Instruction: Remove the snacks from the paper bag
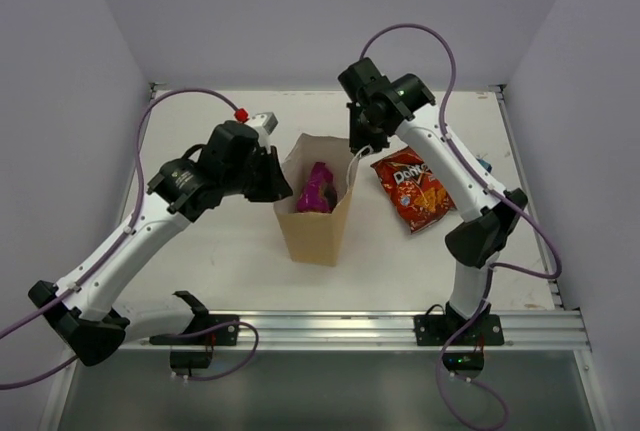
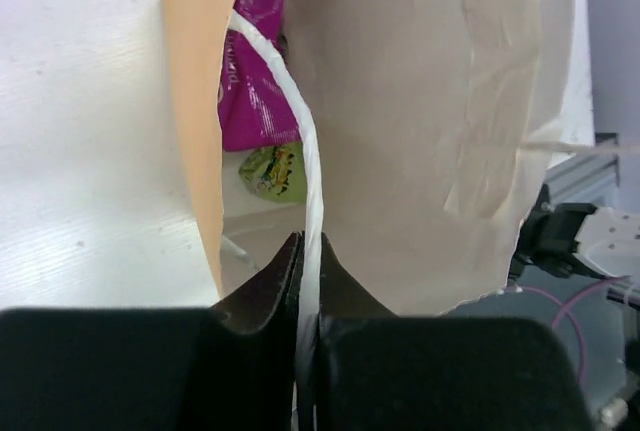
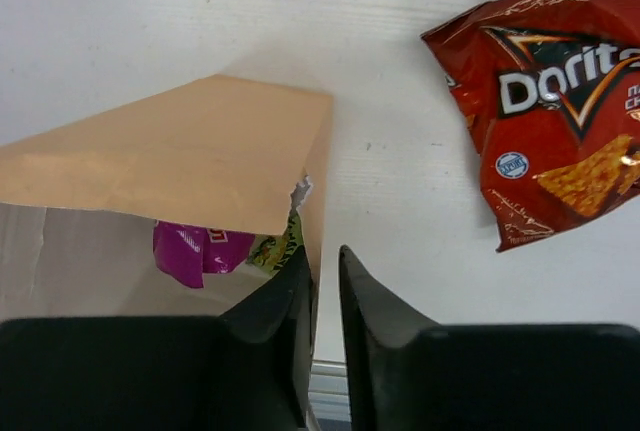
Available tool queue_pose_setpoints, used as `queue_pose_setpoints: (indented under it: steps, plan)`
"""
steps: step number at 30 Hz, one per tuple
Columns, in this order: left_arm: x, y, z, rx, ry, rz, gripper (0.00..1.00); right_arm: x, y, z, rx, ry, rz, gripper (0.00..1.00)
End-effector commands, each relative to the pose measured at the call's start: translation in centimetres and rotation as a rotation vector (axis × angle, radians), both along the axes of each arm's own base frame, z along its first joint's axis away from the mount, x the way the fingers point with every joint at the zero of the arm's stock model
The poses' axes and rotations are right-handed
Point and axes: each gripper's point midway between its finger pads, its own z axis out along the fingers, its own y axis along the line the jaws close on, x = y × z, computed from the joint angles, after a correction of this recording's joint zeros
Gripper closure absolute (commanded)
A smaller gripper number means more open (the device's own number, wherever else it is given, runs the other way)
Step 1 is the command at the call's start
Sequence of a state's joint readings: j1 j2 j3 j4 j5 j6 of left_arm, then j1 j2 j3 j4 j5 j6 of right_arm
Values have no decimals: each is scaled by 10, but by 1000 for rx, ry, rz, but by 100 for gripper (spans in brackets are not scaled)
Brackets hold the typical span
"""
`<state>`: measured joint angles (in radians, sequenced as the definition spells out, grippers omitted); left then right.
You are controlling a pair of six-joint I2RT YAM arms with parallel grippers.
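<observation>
The tan paper bag (image 1: 312,236) stands upright mid-table with its mouth open. A purple snack (image 1: 318,189) sticks up inside it; in the left wrist view this purple packet (image 2: 258,71) lies over a yellow-green packet (image 2: 275,171). A red-orange Doritos bag (image 1: 412,189) lies flat on the table to the right of the paper bag. My left gripper (image 1: 283,189) is at the bag's left rim, shut on its white cord handle (image 2: 308,151). My right gripper (image 3: 322,251) is at the bag's right rim (image 3: 318,191), slightly open, holding no paper. A bit of a blue packet shows behind my right arm.
White walls close in the table on the left, back and right. A metal rail (image 1: 350,326) with the arm bases runs along the near edge. Purple cables (image 1: 440,61) loop above both arms.
</observation>
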<state>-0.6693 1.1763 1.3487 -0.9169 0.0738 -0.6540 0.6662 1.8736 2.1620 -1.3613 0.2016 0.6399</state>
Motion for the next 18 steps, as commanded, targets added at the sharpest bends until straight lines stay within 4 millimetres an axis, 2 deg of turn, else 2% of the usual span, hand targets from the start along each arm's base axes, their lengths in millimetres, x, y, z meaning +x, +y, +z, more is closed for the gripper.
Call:
queue_pose_setpoints:
  steps: [1, 2, 3, 4, 5, 6, 7, 8, 10, 13, 15, 16, 17, 18]
  plan:
    - [5, -30, 29, -152, -38, -48, 89, 24, -12, 27, -62, -138, 79, 77]
    - [6, -33, 35, -172, -53, -55, 78, 28, -14, 28, -82, -150, 94, 67]
    - [7, -38, 50, -213, -93, -72, 69, 29, -15, 33, -86, -168, 94, 55]
    - [8, -39, 63, -235, -129, -77, 60, 31, -16, 37, -88, -184, 95, 32]
    - [9, -40, 72, -250, -158, -81, 44, 33, -17, 45, -88, -208, 95, 22]
    - [11, -40, 85, -272, -203, -86, 35, 31, -19, 51, -82, -221, 92, 15]
    - [12, -39, 98, -280, -245, -96, 29, 30, -21, 56, -80, -229, 89, 2]
    - [14, -40, 103, -282, -263, -100, 20, 29, -22, 65, -65, -249, 80, 1]
    - [16, -41, 114, -277, -295, -115, 17, 19, -28, 77, -54, -253, 65, 1]
    - [24, -30, 113, -223, -312, -64, 16, 1, -31, 99, 9, -276, 72, 1]
    - [30, -17, 106, -157, -315, -7, 16, -12, -22, 112, 63, -297, 103, 1]
    - [31, -13, 105, -135, -315, 4, 15, -21, -23, 125, 89, -329, 110, 1]
    - [29, -11, 95, -101, -285, -1, 15, -27, -20, 133, 109, -349, 111, 1]
    - [34, -6, 91, -64, -294, 17, 15, -37, -10, 142, 128, -378, 138, 1]
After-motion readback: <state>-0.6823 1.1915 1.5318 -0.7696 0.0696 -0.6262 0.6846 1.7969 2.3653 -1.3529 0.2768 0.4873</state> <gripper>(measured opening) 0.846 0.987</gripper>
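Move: The purple snack stands deep in the paper bag, about 9 cm ahead, 7 cm right and 18 cm below the left gripper; from the right gripper it is some 11 cm left, 2 cm back and 18 cm down. The green snack lies about 4 cm nearer the bases than the purple one and 2 cm to its right. The Doritos bag is flat on the table, 12 cm right, 1 cm ahead and 24 cm below the right gripper. Open both grippers wide so they let go of the turned paper bag's upper edges and handles, and raise each about 10 cm clear. Bring the left one up with a small shift right and forward; let the right one ease forward 3 cm at first, then come back as it climbs. Tip both sets of fingers up and forward by some 15 degrees. ##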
